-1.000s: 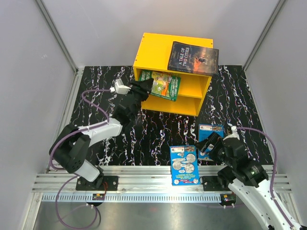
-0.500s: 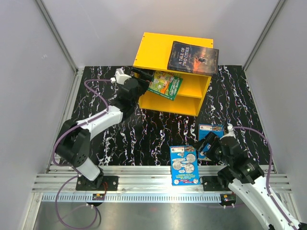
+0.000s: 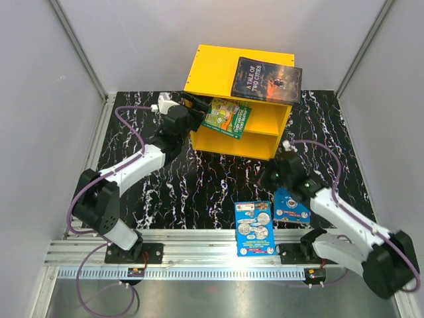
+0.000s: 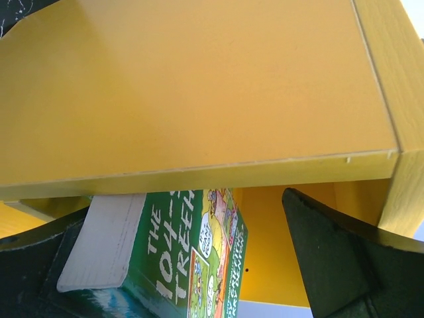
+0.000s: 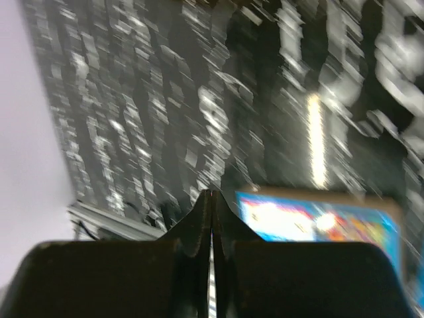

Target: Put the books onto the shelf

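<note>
The yellow shelf (image 3: 215, 66) stands at the back of the table. A dark book (image 3: 266, 79) lies on its flat top. A green book (image 3: 226, 118) leans tilted in the upper compartment. My left gripper (image 3: 197, 106) is open at that compartment's left end. In the left wrist view the green book (image 4: 192, 252) sits between the spread fingers (image 4: 331, 258), under the shelf (image 4: 199, 99). Two blue books lie near the front: one (image 3: 255, 227) at the edge, a smaller one (image 3: 292, 206) beside my right arm. My right gripper (image 3: 267, 177) is shut and empty over the table; its view is blurred, with a blue book (image 5: 318, 222) just beyond the gripper (image 5: 211, 199).
The table top (image 3: 152, 192) is black marble-patterned, enclosed by grey walls. A metal rail (image 3: 199, 242) with the arm bases runs along the near edge. The shelf's lower compartment (image 3: 242, 142) holds nothing I can see.
The left gripper opened and let go of the green book in the upper compartment. The right arm swung from the front right toward the table's middle and shut; the smaller blue book stayed where it was.
</note>
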Action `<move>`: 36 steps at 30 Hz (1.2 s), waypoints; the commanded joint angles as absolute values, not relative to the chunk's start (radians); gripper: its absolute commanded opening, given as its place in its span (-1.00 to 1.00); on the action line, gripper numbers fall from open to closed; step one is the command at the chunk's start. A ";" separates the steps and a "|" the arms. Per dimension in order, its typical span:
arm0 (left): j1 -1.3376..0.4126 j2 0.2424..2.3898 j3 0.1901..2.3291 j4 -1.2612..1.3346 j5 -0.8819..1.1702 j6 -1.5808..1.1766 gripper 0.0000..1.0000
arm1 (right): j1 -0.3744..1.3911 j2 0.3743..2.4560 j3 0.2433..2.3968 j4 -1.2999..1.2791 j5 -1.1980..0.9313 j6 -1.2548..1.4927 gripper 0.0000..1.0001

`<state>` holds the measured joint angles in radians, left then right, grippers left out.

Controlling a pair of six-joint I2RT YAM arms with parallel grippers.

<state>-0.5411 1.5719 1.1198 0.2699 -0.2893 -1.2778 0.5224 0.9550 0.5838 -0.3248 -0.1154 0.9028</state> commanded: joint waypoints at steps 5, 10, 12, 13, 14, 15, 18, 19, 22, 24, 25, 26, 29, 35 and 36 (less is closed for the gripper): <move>-0.514 1.595 1.120 0.029 -0.273 -1.158 0.97 | 0.522 1.314 0.909 -0.009 -0.227 0.847 -1.00; -0.506 1.603 1.108 0.037 -0.259 -1.140 0.97 | 0.522 1.410 0.991 0.064 -0.259 0.874 -1.00; -0.503 1.608 1.109 0.040 -0.255 -1.134 0.98 | 0.522 1.425 1.022 0.067 -0.258 0.877 -1.00; -0.502 1.609 1.105 0.041 -0.252 -1.134 0.97 | 0.522 1.440 1.031 0.069 -0.258 0.879 -1.00; -0.500 1.611 1.101 0.044 -0.245 -1.134 0.97 | 0.522 1.448 1.046 0.069 -0.256 0.877 -1.00; -0.499 1.609 1.098 0.051 -0.244 -1.131 0.98 | 0.522 1.456 1.054 0.068 -0.252 0.879 -1.00; -0.494 1.609 1.088 0.057 -0.239 -1.123 0.97 | 0.522 1.486 1.080 0.080 -0.241 0.882 -1.00; -0.494 1.608 1.086 0.058 -0.238 -1.121 0.98 | 0.522 1.494 1.086 0.084 -0.239 0.887 -1.00; -0.482 1.609 1.075 0.067 -0.221 -1.106 0.97 | 0.523 1.546 1.115 0.107 -0.242 0.899 -1.00; -0.474 1.611 1.074 0.066 -0.192 -1.079 0.97 | 0.522 1.574 1.141 0.124 -0.244 0.910 -1.00; -0.469 1.612 1.075 0.066 -0.177 -1.066 0.97 | 0.522 1.584 1.150 0.127 -0.245 0.914 -1.00; -0.463 1.614 1.078 0.064 -0.145 -1.052 0.97 | 0.523 1.607 1.170 0.130 -0.245 0.922 -1.00; -0.448 1.615 1.094 0.013 -0.072 -1.000 0.97 | 0.522 1.646 1.206 0.150 -0.250 0.937 -1.00; -0.428 1.574 1.049 -0.061 -0.008 -0.934 0.97 | 0.526 1.709 1.252 0.186 -0.275 0.969 -1.00; -0.428 1.563 1.037 -0.069 -0.006 -0.921 0.97 | 0.528 1.713 1.253 0.190 -0.276 0.973 -1.00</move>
<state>-0.4465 1.5600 1.0985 0.2073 -0.0395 -1.0199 0.5232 1.6833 1.2049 0.1230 -0.2325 0.9550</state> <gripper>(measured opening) 0.983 0.009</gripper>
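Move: The treehouse book sticks out askew from the middle shelf, some 21 cm ahead of the shut right fingers, 11 cm left and 8 cm up. A Tale of Two Cities lies on the shelf's top, roughly 30 cm ahead of that hand, 2 cm right and 20 cm up. The small blue book lies about 8 cm back and 11 cm right, 11 cm below. From the open left hand, the treehouse book's middle is level forward, about 8 cm right and 4 cm below. Shut right fingers drive some 18 cm forward, plus left and up, pushing the treehouse book's front; left hand dips. ##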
